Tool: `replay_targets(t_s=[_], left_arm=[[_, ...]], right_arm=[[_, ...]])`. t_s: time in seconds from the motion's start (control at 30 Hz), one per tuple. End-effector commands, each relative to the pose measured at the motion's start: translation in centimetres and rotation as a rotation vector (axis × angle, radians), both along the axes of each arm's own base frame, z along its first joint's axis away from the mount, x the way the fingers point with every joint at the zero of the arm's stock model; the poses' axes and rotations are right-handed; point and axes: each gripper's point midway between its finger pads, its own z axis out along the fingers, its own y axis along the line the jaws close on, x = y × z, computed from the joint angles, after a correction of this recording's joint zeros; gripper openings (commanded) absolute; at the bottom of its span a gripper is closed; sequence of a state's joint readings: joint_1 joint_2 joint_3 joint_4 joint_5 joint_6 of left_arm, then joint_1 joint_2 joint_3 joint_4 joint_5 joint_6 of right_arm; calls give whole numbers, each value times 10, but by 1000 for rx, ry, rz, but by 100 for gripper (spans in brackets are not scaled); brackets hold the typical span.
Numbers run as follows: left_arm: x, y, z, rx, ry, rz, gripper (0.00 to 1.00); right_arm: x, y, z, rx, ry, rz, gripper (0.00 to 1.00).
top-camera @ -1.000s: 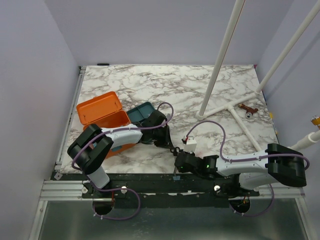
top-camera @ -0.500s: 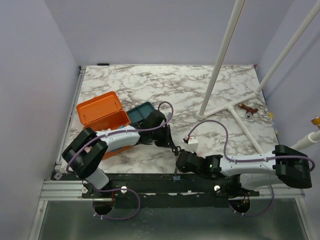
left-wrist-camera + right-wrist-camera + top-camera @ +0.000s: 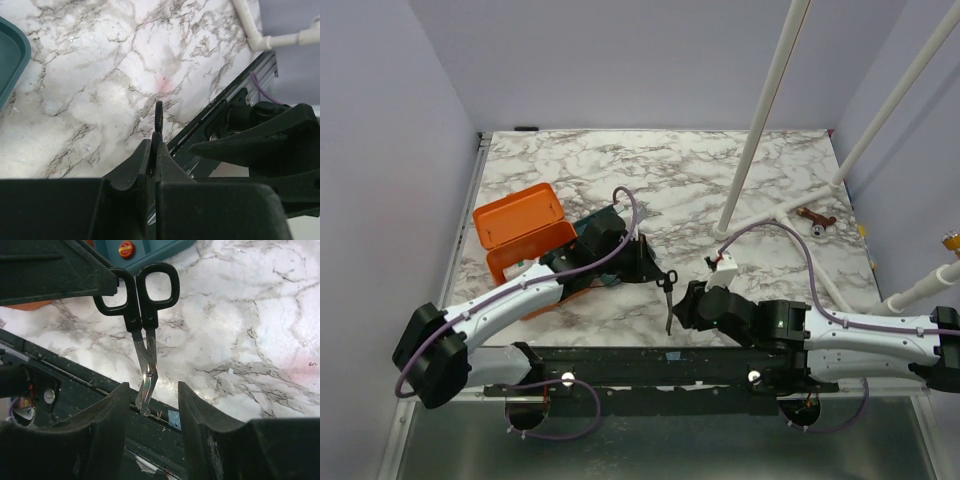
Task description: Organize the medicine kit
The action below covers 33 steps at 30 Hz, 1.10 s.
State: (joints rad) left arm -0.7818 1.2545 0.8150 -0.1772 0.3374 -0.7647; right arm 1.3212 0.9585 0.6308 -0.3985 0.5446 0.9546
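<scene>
The orange medicine kit (image 3: 520,232) stands with its lid up at the table's left. A dark teal tray (image 3: 10,60) lies beside it, mostly under my left arm in the top view. My left gripper (image 3: 661,279) is shut on one black handle loop of a pair of scissors (image 3: 150,285), which hang blades down over the table's front edge. The loop's edge shows between the left fingertips (image 3: 158,115). My right gripper (image 3: 152,405) is open, its fingers on either side of the steel blades (image 3: 146,370) without touching them.
A white pipe frame (image 3: 770,120) rises from the right half of the table, with a small brown object (image 3: 815,217) by its foot. A black rail (image 3: 640,360) runs along the front edge. A red and yellow item (image 3: 126,248) lies in the teal tray.
My right gripper has opened and let go of the scissor blades. My left gripper has closed on the handle, and the left arm has swung its elbow outward, carrying the scissors upright.
</scene>
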Motion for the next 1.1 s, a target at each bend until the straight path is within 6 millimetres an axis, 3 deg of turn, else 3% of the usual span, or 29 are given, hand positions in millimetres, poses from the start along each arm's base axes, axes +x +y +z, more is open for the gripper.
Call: replay_targets(t_s=[0.0,0.27,0.57,0.73,0.93,1.07], left_arm=[[2,26,18,17,-80,83,0],[6,90,71,-60,-231,325,0],[16,190,106,-35,-395,710,0],[18,239,112,-12,-452,943,0],[16,270,110,-33,-455,1129,0],[14,286,99,-33,-443,1232,0]], right_arm=[[4,2,27,2,-51,17,47],[3,35,59,74,-79,100,47],[3,66,70,92,-92,167,48],[0,74,63,99,-77,187,48],[-2,76,55,96,-57,196,48],[-3,75,54,96,-54,199,48]])
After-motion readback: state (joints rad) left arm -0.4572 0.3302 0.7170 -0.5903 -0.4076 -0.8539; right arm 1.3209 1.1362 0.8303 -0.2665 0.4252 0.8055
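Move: The left gripper already holds the scissors by their handle, blades hanging down. The open orange kit box lies about 27 cm to its left, 6 cm farther out and 11 cm lower, and the box's lid about 34 cm left and 21 cm ahead. The green tray is some 10 cm left and 14 cm ahead. From the empty right gripper, the box is about 33 cm left and 14 cm ahead. Bring the left gripper with the scissors up and away to the left, about 25 cm across and some 11 cm higher, until it hangs over the orange kit box, swinging the wrist about 60 degrees counter-clockwise and keeping the fingers shut on the handle. Let the empty right gripper, still partly open, follow left and rise a little. ##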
